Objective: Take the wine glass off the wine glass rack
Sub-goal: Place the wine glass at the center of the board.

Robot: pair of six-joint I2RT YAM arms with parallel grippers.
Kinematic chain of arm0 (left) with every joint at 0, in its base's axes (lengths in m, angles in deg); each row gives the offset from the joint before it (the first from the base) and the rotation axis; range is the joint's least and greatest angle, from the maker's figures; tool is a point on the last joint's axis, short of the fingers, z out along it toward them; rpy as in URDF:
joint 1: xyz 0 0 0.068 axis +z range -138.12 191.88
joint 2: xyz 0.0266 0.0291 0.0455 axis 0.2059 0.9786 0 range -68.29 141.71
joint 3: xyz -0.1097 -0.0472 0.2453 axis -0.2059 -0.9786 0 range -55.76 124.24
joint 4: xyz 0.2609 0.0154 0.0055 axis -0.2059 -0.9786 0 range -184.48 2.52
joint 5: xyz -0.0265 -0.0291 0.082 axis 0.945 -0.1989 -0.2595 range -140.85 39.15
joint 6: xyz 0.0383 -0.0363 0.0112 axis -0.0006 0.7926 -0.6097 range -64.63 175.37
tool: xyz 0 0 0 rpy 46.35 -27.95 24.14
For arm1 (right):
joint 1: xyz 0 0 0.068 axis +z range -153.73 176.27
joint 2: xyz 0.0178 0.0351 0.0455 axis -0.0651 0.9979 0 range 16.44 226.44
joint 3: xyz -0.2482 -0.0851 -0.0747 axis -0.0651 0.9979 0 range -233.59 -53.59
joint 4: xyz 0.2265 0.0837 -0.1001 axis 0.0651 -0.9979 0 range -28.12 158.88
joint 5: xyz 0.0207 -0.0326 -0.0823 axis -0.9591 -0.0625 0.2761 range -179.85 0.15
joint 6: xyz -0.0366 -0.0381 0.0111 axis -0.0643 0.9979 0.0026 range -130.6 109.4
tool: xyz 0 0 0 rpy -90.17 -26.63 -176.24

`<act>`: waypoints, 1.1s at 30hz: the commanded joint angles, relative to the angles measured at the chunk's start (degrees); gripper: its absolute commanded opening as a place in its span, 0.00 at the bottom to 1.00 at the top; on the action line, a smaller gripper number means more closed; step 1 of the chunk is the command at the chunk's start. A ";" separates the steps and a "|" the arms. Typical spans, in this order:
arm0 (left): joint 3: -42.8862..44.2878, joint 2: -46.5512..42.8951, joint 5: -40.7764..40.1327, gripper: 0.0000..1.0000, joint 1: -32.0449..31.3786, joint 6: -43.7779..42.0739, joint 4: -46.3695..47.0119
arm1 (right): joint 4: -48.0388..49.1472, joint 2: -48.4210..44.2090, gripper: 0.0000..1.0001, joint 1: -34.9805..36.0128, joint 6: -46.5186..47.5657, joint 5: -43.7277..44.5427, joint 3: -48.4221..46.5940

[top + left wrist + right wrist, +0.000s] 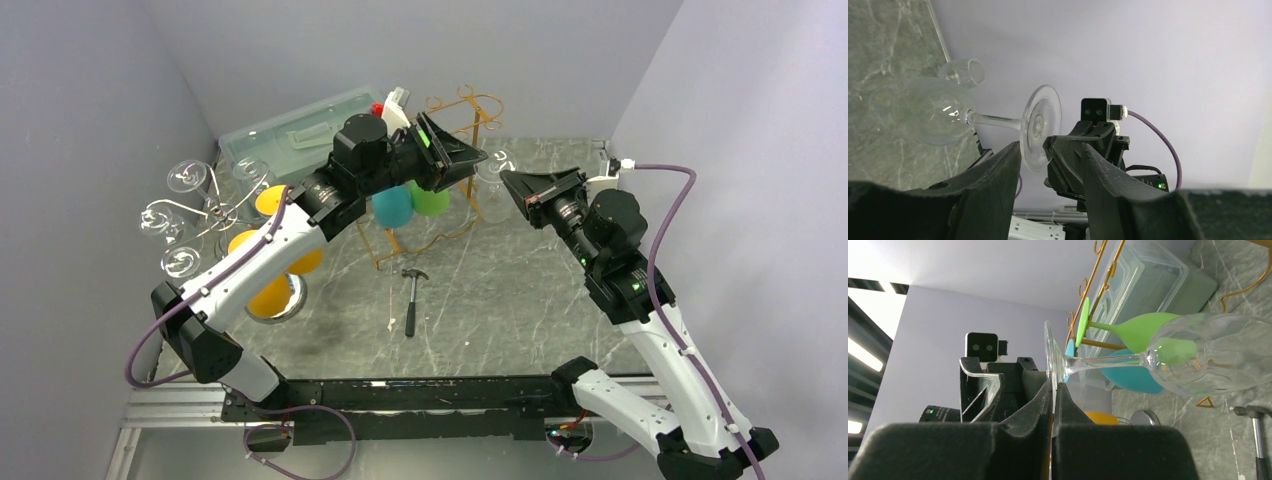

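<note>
A clear wine glass (1208, 355) hangs upside down in the air, its stem upright. My right gripper (1053, 385) is shut on the rim of its round foot (1049, 355). In the left wrist view the same foot (1040, 127) is seen at a slant just above the gap of my left gripper (1050, 147), whose jaws are open with the right gripper's black fingers beyond them. From above, the glass (492, 175) hangs between both grippers, just right of the gold wire rack (470, 110). A green glass (1143, 330) and a teal glass (1133, 375) still hang on the rack.
A hammer (412, 298) lies on the marble table in front of the rack. A clear plastic bin (290, 130) sits at the back left. A second stand with clear glasses (190, 215) and yellow glasses (272, 290) is on the left.
</note>
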 commanded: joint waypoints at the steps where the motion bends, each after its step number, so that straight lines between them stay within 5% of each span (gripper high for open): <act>1: -0.73 0.14 2.64 0.51 0.14 3.13 4.94 | 5.01 -0.63 0.00 0.33 1.08 -1.74 -2.71; 14: -3.95 -0.34 4.65 0.38 0.09 6.36 8.90 | 6.28 0.20 0.00 0.28 1.41 -2.70 -2.85; 26: -5.77 -1.22 5.92 0.01 0.09 8.68 12.48 | 8.17 1.57 0.00 0.33 1.41 -3.48 -2.34; 33: -5.30 -0.24 6.46 0.00 -0.33 11.96 14.77 | 5.26 0.14 0.00 0.30 4.63 -2.86 -2.47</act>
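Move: Just beyond the left hand's half-open fingers, the foot of the upside-down wine glass lies about 2 cm ahead, 4 cm to its right and 1 cm lower. The green glass hangs on the rack some 9 cm left, 2 cm ahead and 10 cm below the left hand; the blue glass is about 6 cm farther left of it. For the right hand, already pinching the foot's rim, the foot's middle is some 3 cm ahead, 1 cm left and level. Closing from about half open to almost shut, the left fingers pinch the opposite rim of the foot, while the hand eases to its right, sinks about 1.5 cm, then rises partway, rolling and tipping some 10 degrees. The right hand keeps its pinch and brings the glass about 1 cm left and 1 cm up towards the left fingers. ##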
